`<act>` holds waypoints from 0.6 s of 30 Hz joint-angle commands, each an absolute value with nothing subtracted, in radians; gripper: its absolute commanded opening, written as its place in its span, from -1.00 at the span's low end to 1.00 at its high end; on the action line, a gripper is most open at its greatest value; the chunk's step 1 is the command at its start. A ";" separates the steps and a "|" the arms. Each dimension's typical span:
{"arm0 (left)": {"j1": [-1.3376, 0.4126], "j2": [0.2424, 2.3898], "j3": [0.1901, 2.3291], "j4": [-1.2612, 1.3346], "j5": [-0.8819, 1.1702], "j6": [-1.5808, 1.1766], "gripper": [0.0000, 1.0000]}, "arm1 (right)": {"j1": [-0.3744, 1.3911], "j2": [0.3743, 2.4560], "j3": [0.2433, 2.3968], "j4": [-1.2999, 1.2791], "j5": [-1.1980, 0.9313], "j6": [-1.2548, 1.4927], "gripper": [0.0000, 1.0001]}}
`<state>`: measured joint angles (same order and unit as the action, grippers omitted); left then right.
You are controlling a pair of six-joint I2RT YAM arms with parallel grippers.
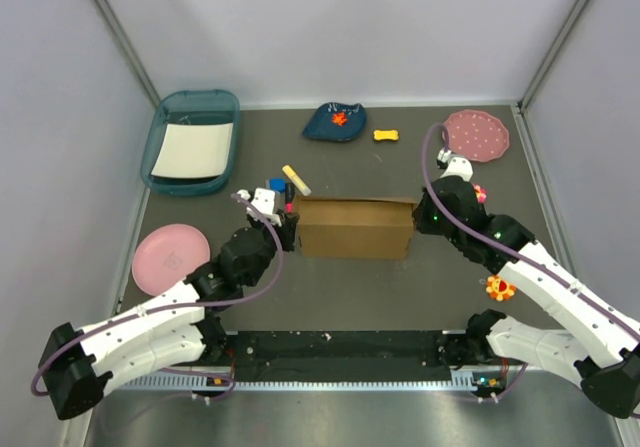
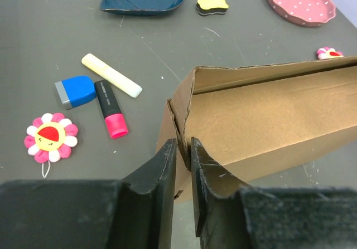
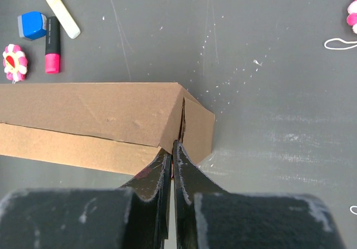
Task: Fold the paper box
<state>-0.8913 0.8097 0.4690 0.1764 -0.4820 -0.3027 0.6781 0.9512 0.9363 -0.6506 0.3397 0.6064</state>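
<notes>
The paper box (image 1: 355, 227), a brown corrugated cardboard piece folded into a long low shape, is held up above mid-table. My left gripper (image 1: 288, 229) is at its left end. In the left wrist view the box's (image 2: 268, 121) end wall stands between the gripper's (image 2: 183, 149) fingers, which are slightly apart with a thin gap beside the card. My right gripper (image 1: 418, 217) is at the right end. There the fingers (image 3: 174, 149) are pinched shut on the edge of the box's (image 3: 83, 121) end flap.
Just left of the box lie a yellow highlighter (image 2: 111, 75), a blue eraser (image 2: 75, 90), a black-and-pink marker (image 2: 110, 116) and a flower toy (image 2: 51, 138). A teal tray (image 1: 192, 142), a pink plate (image 1: 170, 257), a dark blue dish (image 1: 335, 122), a dotted pink plate (image 1: 476, 135) and an orange flower toy (image 1: 499, 288) ring the table.
</notes>
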 commanded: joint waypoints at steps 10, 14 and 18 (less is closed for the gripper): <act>-0.894 0.816 0.630 0.058 -0.497 -0.224 0.00 | 0.698 0.966 0.928 -0.706 0.321 0.620 -1.00; -0.894 0.818 0.657 0.057 -0.503 -0.204 0.04 | 0.696 0.966 0.930 -0.706 0.319 0.618 -1.00; -0.893 0.827 0.672 0.058 -0.512 -0.175 -0.06 | 0.698 0.968 0.933 -0.706 0.319 0.617 -1.00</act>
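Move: The cardboard box stands on edge with its left top corner between the left fingertips; its middle is about 13 cm to the right, 2 cm ahead and 9 cm below them. On the table some 19 cm down, the pink-black marker lies 12 cm ahead and 2 cm left, and the flower charm 10 cm ahead and 10 cm left. From the right hand, the box's middle is about 13 cm left, 1 cm ahead and 9 cm down. Spread the left fingers, already a little apart around the box's left top corner, to about half open, then lift the left gripper some 4 cm nearly straight up so that they come clear of the cardboard, with hardly any turn. Keep the right gripper shut and still on the box's right top corner. ##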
